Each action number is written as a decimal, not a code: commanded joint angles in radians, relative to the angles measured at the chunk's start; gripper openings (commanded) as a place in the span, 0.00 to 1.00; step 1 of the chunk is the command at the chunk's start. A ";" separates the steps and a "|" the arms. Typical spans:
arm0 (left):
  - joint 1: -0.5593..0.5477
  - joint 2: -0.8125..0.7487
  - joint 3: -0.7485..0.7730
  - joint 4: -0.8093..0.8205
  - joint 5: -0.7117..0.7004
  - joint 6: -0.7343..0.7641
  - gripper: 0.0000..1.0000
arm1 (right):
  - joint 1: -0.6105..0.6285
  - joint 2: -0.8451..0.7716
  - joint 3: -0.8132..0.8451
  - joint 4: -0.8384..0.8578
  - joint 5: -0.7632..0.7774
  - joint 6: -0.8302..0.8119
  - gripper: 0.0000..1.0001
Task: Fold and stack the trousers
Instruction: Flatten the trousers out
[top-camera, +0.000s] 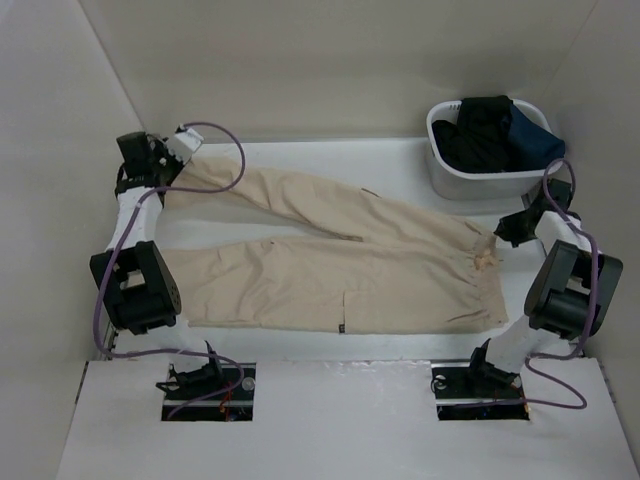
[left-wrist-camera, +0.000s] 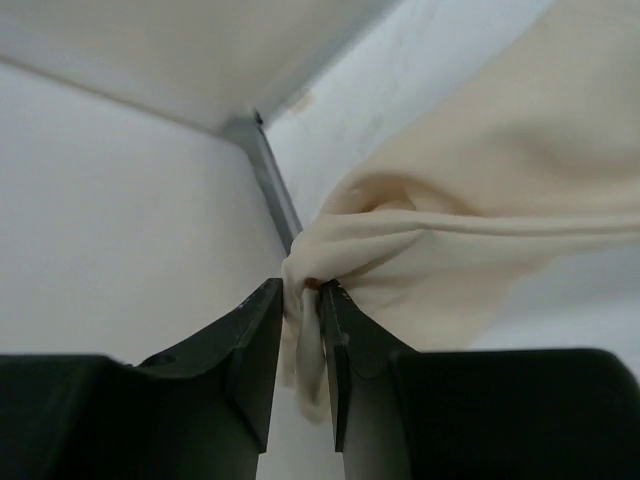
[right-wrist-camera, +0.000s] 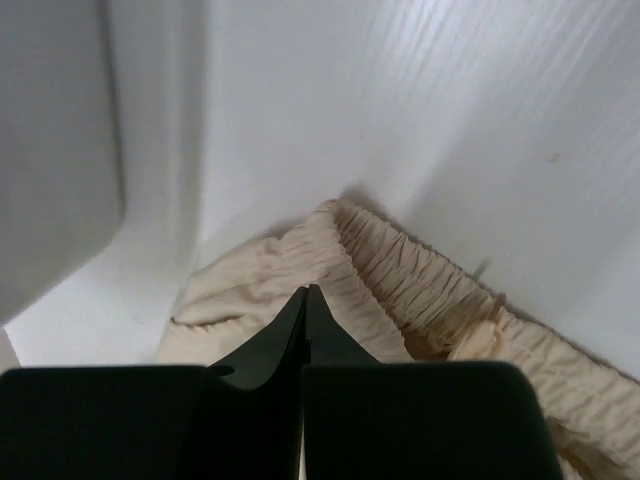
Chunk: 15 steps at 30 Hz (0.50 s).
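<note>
The beige trousers (top-camera: 350, 270) lie spread on the white table, waistband to the right and legs running left. The far leg angles up to the back left corner. My left gripper (top-camera: 172, 160) is shut on that leg's hem; in the left wrist view the cloth (left-wrist-camera: 440, 240) is bunched between the fingers of the gripper (left-wrist-camera: 300, 300). My right gripper (top-camera: 507, 232) is at the far end of the gathered waistband (right-wrist-camera: 420, 285). In the right wrist view the gripper (right-wrist-camera: 305, 292) has its fingers pressed together over the cloth, and no cloth shows between them.
A white basket (top-camera: 440, 172) holding black and navy garments (top-camera: 495, 130) stands at the back right, just behind the right arm. White walls enclose the table at the back and on both sides. The near leg lies along the front edge.
</note>
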 joint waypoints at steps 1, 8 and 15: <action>0.028 -0.101 -0.150 -0.137 0.049 0.132 0.22 | -0.007 -0.102 0.002 0.002 0.108 -0.028 0.00; 0.106 -0.197 -0.063 -0.855 0.258 0.313 0.32 | 0.002 -0.150 0.028 0.009 0.098 -0.058 0.00; 0.219 0.163 0.497 -1.183 0.396 0.126 0.44 | 0.053 -0.142 0.038 0.051 0.107 -0.095 0.00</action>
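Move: The left hand still holds the upper leg's cuff some 21 cm above the table; the spot to lay it is about 8 cm back and 2 cm right, and the lower leg's end about 25 cm back and 4 cm left, both on the table. The shut right hand has the waistband corner about 3 cm to its left, level fore and aft, 5 cm below; the laundry basket is about 15 cm ahead, straight on. Left hand whips back about 15 cm, dipping then rising, opening off the upper leg; right lifts 5 cm. ##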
